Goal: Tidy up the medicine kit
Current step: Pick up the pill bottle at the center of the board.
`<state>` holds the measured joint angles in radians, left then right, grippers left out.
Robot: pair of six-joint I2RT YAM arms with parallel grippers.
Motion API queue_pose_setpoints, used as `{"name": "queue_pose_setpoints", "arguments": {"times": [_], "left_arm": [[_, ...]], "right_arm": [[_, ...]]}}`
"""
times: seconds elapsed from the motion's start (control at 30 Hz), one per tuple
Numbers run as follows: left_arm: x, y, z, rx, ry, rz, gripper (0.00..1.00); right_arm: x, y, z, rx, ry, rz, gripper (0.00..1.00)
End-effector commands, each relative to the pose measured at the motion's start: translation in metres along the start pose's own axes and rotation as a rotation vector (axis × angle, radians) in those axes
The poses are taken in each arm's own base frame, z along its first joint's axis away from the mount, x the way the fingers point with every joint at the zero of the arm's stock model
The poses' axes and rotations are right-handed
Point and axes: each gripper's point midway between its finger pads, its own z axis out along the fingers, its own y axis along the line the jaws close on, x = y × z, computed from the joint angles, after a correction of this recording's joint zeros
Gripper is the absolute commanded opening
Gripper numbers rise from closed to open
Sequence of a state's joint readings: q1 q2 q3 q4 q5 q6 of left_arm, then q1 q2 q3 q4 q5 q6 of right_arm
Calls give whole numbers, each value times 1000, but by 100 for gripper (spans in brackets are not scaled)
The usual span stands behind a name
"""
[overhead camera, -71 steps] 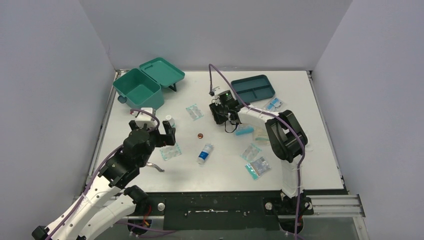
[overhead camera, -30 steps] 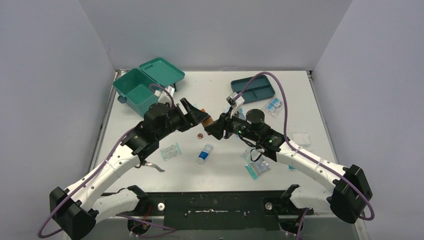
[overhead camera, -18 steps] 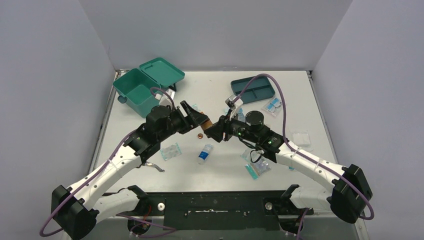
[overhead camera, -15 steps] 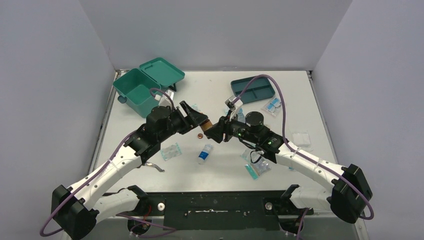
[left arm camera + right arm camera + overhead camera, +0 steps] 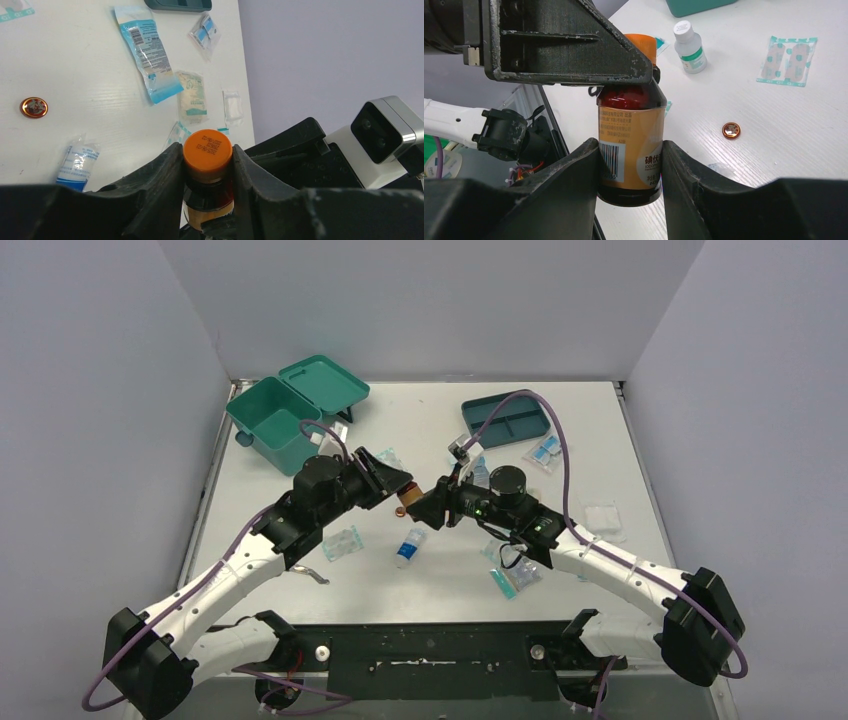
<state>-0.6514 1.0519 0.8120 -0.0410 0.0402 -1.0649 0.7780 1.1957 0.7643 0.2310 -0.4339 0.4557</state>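
Observation:
The medicine kit (image 5: 278, 420) is a teal-green box at the back left, its lid (image 5: 325, 383) swung open behind it. Over the middle of the table both arms meet at a brown bottle (image 5: 407, 499) with an orange cap. My left gripper (image 5: 207, 155) is shut on the orange cap (image 5: 207, 146). My right gripper (image 5: 630, 152) is shut on the bottle's labelled body (image 5: 631, 135), held above the table. In the right wrist view the left gripper's fingers (image 5: 569, 45) cover the cap from the left.
A darker divided tray (image 5: 508, 418) lies at the back right. Sachets and packets (image 5: 517, 573) (image 5: 343, 543) (image 5: 547, 450), a small blue-labelled roll in clear wrap (image 5: 409, 546), a white bottle (image 5: 690, 47), a copper disc (image 5: 730, 130) and a metal tool (image 5: 310, 573) are scattered over the table.
My left gripper's jaws have closed onto the bottle's orange cap. Both arms have shifted slightly toward the near side, the right still holding the bottle.

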Motion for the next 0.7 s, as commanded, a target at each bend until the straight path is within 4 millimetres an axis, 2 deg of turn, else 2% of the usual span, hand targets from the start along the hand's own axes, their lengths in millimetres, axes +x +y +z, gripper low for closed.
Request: {"name": "queue_pose_setpoints", "arguments": {"times": [0.0, 0.07, 0.13, 0.23, 0.37, 0.53, 0.6, 0.67], "left_arm": [[-13, -19, -2, 66, -34, 22, 16], [-14, -20, -3, 70, -35, 45, 8], [-15, -20, -4, 73, -37, 73, 0], [-16, -11, -5, 26, -44, 100, 0], [-25, -4, -9, -14, -81, 127, 0], [-54, 8, -13, -83, -156, 170, 0], [-75, 15, -17, -125, -196, 197, 0], [-104, 26, -23, -183, -248, 228, 0]], "right_arm": [[-26, 18, 1, -68, -95, -47, 32], [-24, 16, 1, -59, -93, -37, 38], [-24, 15, 0, -49, -96, -21, 52], [-26, 16, -4, -36, -107, 7, 78], [-29, 16, -14, -15, -134, 38, 98], [-32, 17, -36, 15, -174, 53, 100], [-33, 19, -44, 23, -185, 52, 100], [-31, 18, -51, 37, -183, 53, 100]]}}
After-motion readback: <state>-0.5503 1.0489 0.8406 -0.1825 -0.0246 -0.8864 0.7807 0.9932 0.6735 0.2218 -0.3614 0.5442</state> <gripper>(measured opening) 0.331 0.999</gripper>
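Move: The pill bottle is already shared: its body sits between the right pads, its neck between the left ones, the bottle's middle about 3 cm back, 2 right and 3 below the left hand. The green box lies some 22 cm ahead and 29 left of the left hand, the white bottle about 9 ahead and 15 left. From the right hand, the brown disc is roughly 9 cm ahead, 4 left, 17 down. The pill bottle's neck stays pinched in the left fingers while the right hand opens wide and lets go of its body, then eases away to the right, up and slightly back, 4 cm or so. The left hand first sinks a little, then carries the bottle left and somewhat forward towards the green box, about 5 cm sideways, rolling its left side up by some 10 degrees. ##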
